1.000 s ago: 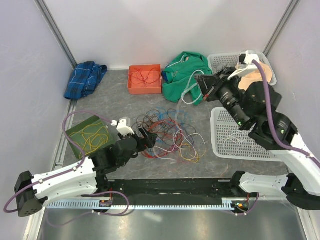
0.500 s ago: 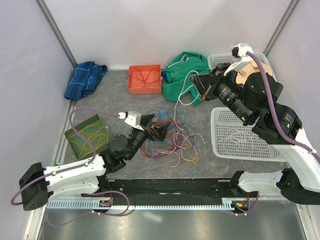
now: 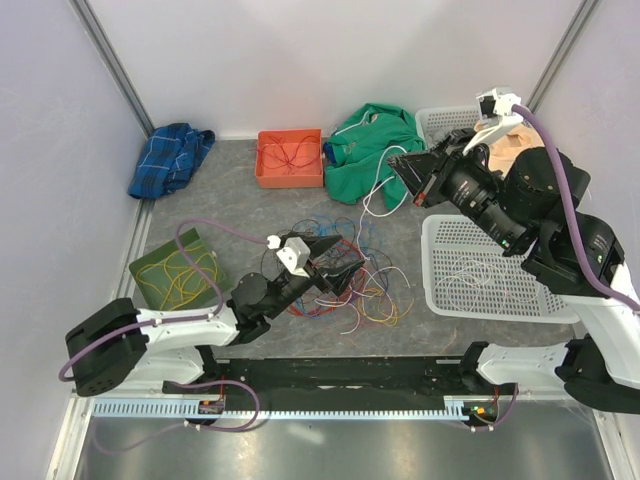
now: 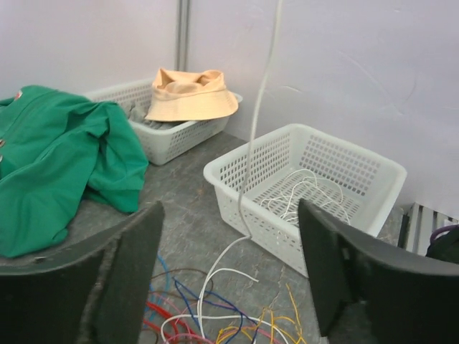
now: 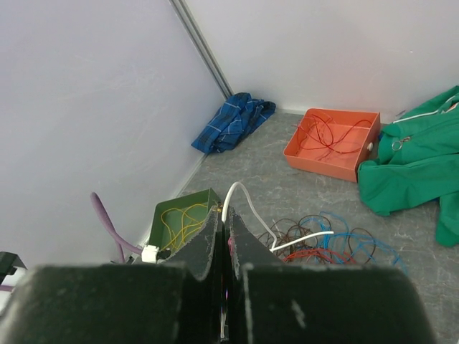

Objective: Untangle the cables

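Note:
The cables (image 3: pixel 350 285) lie in a loose tangle of red, blue, brown, yellow and white loops on the grey floor, also seen in the left wrist view (image 4: pixel 208 315) and the right wrist view (image 5: pixel 326 240). My left gripper (image 3: pixel 343 265) hovers well above the tangle, jaws wide open (image 4: pixel 229 279) and nothing between them. My right gripper (image 3: pixel 405 170) is raised at the back right, shut (image 5: pixel 224 215) on one white cable (image 5: pixel 240 190). That cable (image 3: pixel 378 195) hangs from it down into the tangle and shows as a near-vertical line (image 4: pixel 254 129).
White basket (image 3: pixel 436 300) at right holds white cables (image 4: pixel 301 197). Orange tray (image 3: pixel 262 175) at the back holds red cables, green tray (image 3: pixel 150 265) at left holds yellow ones. Blue cloth (image 3: pixel 170 158), green garment (image 3: pixel 365 140), second basket (image 3: pixel 440 122) with tan hat (image 3: pixel 515 145).
My left arm has swung right and forward, from the tangle's left edge to over its middle. My right gripper has drawn the white cable a little up and to the right.

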Robot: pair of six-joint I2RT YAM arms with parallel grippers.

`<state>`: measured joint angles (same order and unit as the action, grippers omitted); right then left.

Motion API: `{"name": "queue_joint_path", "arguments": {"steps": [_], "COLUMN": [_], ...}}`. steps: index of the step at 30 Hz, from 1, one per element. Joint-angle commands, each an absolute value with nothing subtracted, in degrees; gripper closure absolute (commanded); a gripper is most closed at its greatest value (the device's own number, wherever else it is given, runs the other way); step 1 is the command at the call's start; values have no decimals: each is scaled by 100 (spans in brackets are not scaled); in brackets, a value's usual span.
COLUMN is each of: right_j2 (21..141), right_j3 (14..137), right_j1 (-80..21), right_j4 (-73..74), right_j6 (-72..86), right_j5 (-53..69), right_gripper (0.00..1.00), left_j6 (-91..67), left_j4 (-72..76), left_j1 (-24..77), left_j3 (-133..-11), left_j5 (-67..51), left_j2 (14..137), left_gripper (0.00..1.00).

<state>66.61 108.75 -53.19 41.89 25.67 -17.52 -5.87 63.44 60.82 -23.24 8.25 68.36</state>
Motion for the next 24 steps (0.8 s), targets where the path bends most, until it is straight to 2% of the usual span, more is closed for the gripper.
{"name": "queue_joint_path", "arguments": {"steps": [1, 2, 4, 5, 7, 8, 14, 15, 16, 18, 19, 20, 24], "right_j2": [6566, 6557, 6539, 6530, 6452, 6425, 6109, 6039, 5890, 5679, 5443, 5310, 4721], "right_j3": [10899, 10881, 10820, 10793, 10705, 10662, 10266, 10100, 9986, 9522, 9318, 9099, 7757], "right_j1": [-5326, -5326, -5326, -5317, -5326, -5317, -5317, -5326, -5317, -5317, -5317, -5326, -5317], "right_j4": [4166, 4166, 4166, 4166, 4157, 4157, 4157, 4131, 4122, 4035, 3973, 3912, 3325], "right_j6": [2593, 2601, 2628, 2628, 2637, 2637, 2646, 2602, 2575, 2523, 2496, 2487, 2435], "right_j5": [-1644, -1626, -1626, -1617, -1661, -1696, -1872, -1898, -1951, -2108, -2196, -2371, -2409], "right_gripper": [100, 100, 100, 100, 100, 100, 99, 86, 51, 25, 8, 3, 2], "left_j6": [-290, -264, -255, -264, -264, -264, -264, -298, -299, -421, -457, -474, -536], "left_j4": [7172, 7224, 7409, 7409, 7313, 7243, 6646, 6366, 5615, 4470, 3969, 2955, 1181], "left_j1": [6065, 6064, 6064, 6073, 6073, 6073, 6065, 6064, 6064, 6047, 6012, 5977, 5915], "left_j3": [-2531, -2644, -2759, -2890, -3005, -3075, -3155, -3216, -3321, -3926, -4216, -4819, -6360], "left_j5": [466, 448, 413, 335, 264, 229, 499, 631, 781, 1483, 1685, 1983, 2118], "left_j2": [7215, 7303, 7540, 7593, 7655, 7620, 6937, 6769, 6611, 6138, 6048, 5995, 6090], "left_gripper": [26, 40, 51, 65, 81, 98, 98, 98, 98, 98, 98, 98, 98]}}
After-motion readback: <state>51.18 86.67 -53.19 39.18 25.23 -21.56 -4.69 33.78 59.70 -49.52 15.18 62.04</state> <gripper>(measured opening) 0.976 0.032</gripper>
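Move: The hanging run of the white cable stands just ahead of the open left fingertips, about 4 cm to the right, 1 cm forward and level with them. The cable tangle lies around 10 cm ahead of the left hand and some 25 cm below; the empty-handed side's white basket is roughly 42 cm right, 13 cm ahead and 22 cm below. From the right hand, still pinching the cable higher up, that run is about 26 cm below, 5 cm left and 3 cm forward. The white cable is taken over from the right hand: the left hand slips about 3 cm right onto its hanging run, pinches it shut, then lifts, slowly at first and then fast, some 13 cm, drifting back left and a little forward at the end. Meanwhile the right hand sinks about 7 cm and moves 4 cm right, opening wide late on to let go of the cable. ##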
